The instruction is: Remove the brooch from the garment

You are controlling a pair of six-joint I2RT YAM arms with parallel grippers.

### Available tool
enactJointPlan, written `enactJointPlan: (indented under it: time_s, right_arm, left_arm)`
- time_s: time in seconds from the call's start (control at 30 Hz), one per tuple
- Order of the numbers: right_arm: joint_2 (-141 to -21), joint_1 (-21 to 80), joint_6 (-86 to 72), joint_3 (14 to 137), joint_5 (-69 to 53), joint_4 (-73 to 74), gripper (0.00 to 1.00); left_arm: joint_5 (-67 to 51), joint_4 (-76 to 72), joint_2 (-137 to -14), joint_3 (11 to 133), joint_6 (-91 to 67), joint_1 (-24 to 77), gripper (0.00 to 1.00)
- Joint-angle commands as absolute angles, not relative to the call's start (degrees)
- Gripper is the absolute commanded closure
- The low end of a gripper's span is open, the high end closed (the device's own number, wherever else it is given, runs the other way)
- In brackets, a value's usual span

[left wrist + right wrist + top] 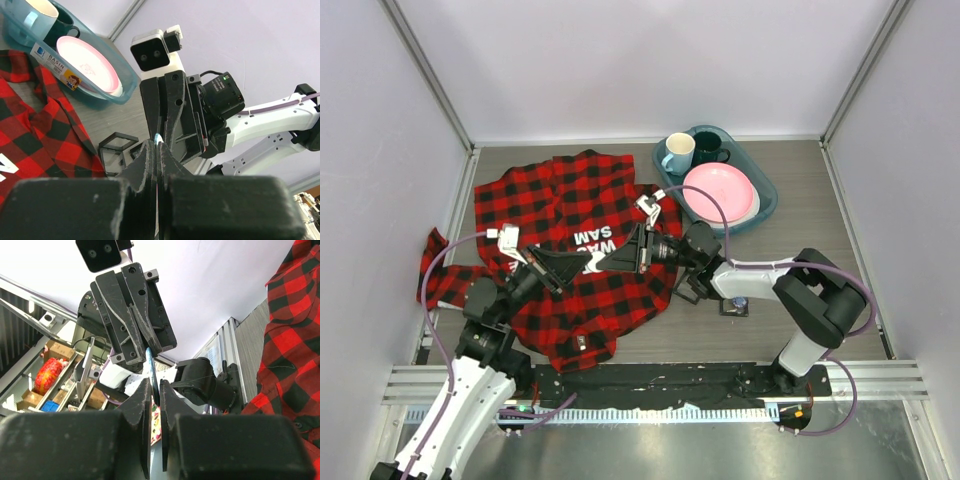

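Note:
The garment (560, 195) is a red-and-black checked shirt with white lettering, spread over the left half of the table; it also fills the left edge of the left wrist view (35, 120) and the right side of the right wrist view (295, 325). Both grippers meet tip to tip above its middle. The brooch (151, 365), a thin blue disc seen edge-on, is lifted off the cloth. My left gripper (159, 146) is shut on the brooch (159, 135). My right gripper (156, 386) faces it, its fingers pinching the disc's other edge.
A teal tray (767, 205) at the back right holds a pink plate (720, 190), a pale blue mug (677, 152) and a dark mug (710, 148). A small black frame (114, 145) lies on the table beside the shirt. White walls enclose the table.

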State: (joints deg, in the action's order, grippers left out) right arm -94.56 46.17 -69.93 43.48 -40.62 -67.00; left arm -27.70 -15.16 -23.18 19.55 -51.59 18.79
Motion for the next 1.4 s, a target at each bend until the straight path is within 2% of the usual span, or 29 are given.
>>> enactJointPlan:
  time_s: [0.0,0.33,0.63,0.73,0.83,0.93,1.13,1.3,1.37]
  right_arm:
    - [-95.0,45.8,-72.0,42.1,-30.7,-71.9,0.91]
    - [-94.0,46.8,-72.2,40.4,-25.4,-72.9,0.90]
    - [-92.8,48.5,-70.8,39.6,-23.6,-72.4,0.84]
    - [-92.4,48.5,-70.1,39.6,-24.9,-71.9,0.79]
    - [-90.7,48.5,-67.8,38.5,-27.2,-70.8,0.65]
    - [-88.3,48.5,-64.0,36.8,-31.2,-68.4,0.57]
    - [-79.8,48.2,-50.6,36.3,-34.1,-49.7,0.48]
    - [-75.9,47.9,-39.4,42.0,-33.4,-32.9,0.49]
    - [-75.2,46.7,-37.4,44.2,-32.2,-27.6,0.55]
  left_arm:
    - [-30.6,-15.5,-21.4,21.6,-51.0,19.9,1.00]
    - [-28.7,-14.5,-19.5,21.1,-51.0,19.9,1.00]
    - [-27.3,-13.1,-18.5,21.0,-50.9,19.9,1.00]
    - [-26.7,-12.2,-18.0,20.8,-50.9,19.9,1.00]
    - [-24.9,-11.3,-17.4,20.4,-51.4,19.9,1.00]
    - [-24.3,-10.8,-17.5,19.9,-52.4,19.9,1.00]
    - [-26.6,-14.3,-19.8,19.5,-54.1,19.9,1.00]
    - [-31.2,-19.4,-22.1,19.2,-55.8,19.9,1.00]
    - [-32.3,-20.8,-22.6,19.0,-57.0,19.9,1.00]
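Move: The brooch is already pinched between both grippers at opposite rims, some 25 cm above the table: its middle lies about 2 cm to the right of the left hand and about 2 cm to the left of the right hand, level and straight across from each. From the right hand, the nearer black frame lies on the table some 17 cm right, level with it in depth. The white lettering on the garment is about 11 cm ahead and 2 cm left, below. Keep the left gripper shut on the brooch, nearly still. With the right, first turn slightly clockwise in place, under 10 degrees, then open the fingers to about half and back them off the brooch's rim, about 2.5 cm to the right, 2 cm down and a little back, tipping the fingertips some 10 degrees downward and rolling the wrist as they clear it. ##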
